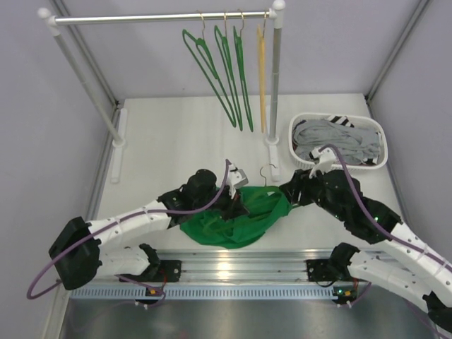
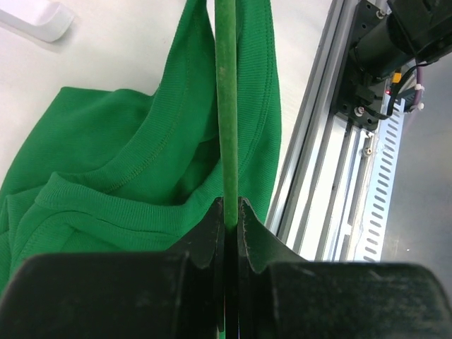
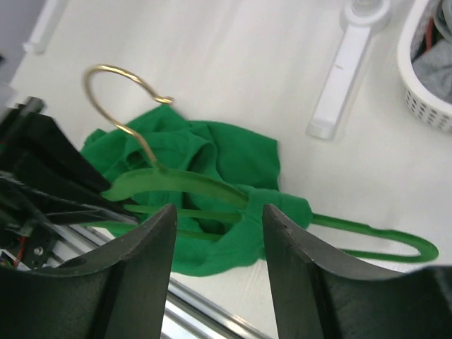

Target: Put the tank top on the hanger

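The bright green tank top (image 1: pixel 236 220) lies crumpled on the table near the front edge, between my two grippers. The green hanger (image 3: pixel 180 182) with its metal hook (image 3: pixel 116 95) lies over it. One hanger arm passes through a strap of the tank top (image 3: pixel 282 205), and the hanger's end (image 3: pixel 385 236) sticks out past it. My left gripper (image 2: pixel 227 206) is shut on the hanger's thin green bar (image 2: pixel 224 106), with the tank top (image 2: pixel 127 169) under it. My right gripper (image 3: pixel 219 219) is open and empty, just above the threaded strap. In the top view the left gripper (image 1: pixel 242 199) and right gripper (image 1: pixel 286 192) flank the garment.
A clothes rail (image 1: pixel 162 18) at the back holds three green hangers (image 1: pixel 227 70) and a yellow hanger (image 1: pixel 262 78). A white basket (image 1: pixel 302 159) of grey striped clothes stands at the right. The rack's white foot (image 3: pixel 342 78) is close behind. An aluminium rail (image 1: pixel 240 265) runs along the near edge.
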Available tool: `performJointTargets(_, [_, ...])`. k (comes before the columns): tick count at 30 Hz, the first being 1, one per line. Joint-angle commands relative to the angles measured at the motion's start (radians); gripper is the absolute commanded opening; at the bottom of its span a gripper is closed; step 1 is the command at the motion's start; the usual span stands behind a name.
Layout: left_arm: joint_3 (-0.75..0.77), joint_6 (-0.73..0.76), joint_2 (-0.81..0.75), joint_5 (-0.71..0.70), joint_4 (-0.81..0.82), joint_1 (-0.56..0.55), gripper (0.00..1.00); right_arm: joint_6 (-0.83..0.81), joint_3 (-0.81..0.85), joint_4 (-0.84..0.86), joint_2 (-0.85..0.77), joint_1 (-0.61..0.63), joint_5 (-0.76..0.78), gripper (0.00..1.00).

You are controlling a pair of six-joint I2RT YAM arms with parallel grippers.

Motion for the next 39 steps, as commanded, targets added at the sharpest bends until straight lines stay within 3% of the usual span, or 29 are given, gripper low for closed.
performJointTargets(1, [0.012,-0.022,0.041,0.035,0.148,-0.002,0.00,-0.065,-0.012,0.151,0.009,-0.002,-0.073,0.52])
performJointTargets(16, [0.064,-0.067,0.152,0.021,0.184,-0.003,0.00,-0.024,-0.021,0.257,0.233,0.065,0.063,0.47])
performJointTargets(31, [0.098,-0.071,0.204,0.054,0.191,-0.005,0.00,0.006,-0.058,0.303,0.291,0.128,0.208,0.36])
performJointTargets(39, [0.122,-0.074,0.242,0.031,0.190,-0.019,0.02,0.021,-0.072,0.304,0.314,0.148,0.247,0.08])
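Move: About 7 cm to the right hand's left, some 3 cm ahead and barely 1 cm below its tips stands the stem of the brass hook on the green hanger; from the left hand, which already holds the hanger, the stem lies roughly 7 cm ahead and 5 cm right, a little above. The tank top's middle lies some 14 cm left of the right hand, 10 cm back and 17 cm below. The white rack foot is about 10 cm ahead and 2 cm left of it, 19 cm lower. Swinging over to the hook, the half-open right hand goes about 4 cm left and 4 cm forward, rising a touch before sinking to some 6 cm below its start, and its fingers close nearly shut round the stem just above the green neck. Meanwhile the left hand keeps its grip and lowers the hanger about 4 cm, shifting nearly 3 cm right and tipping slightly. ##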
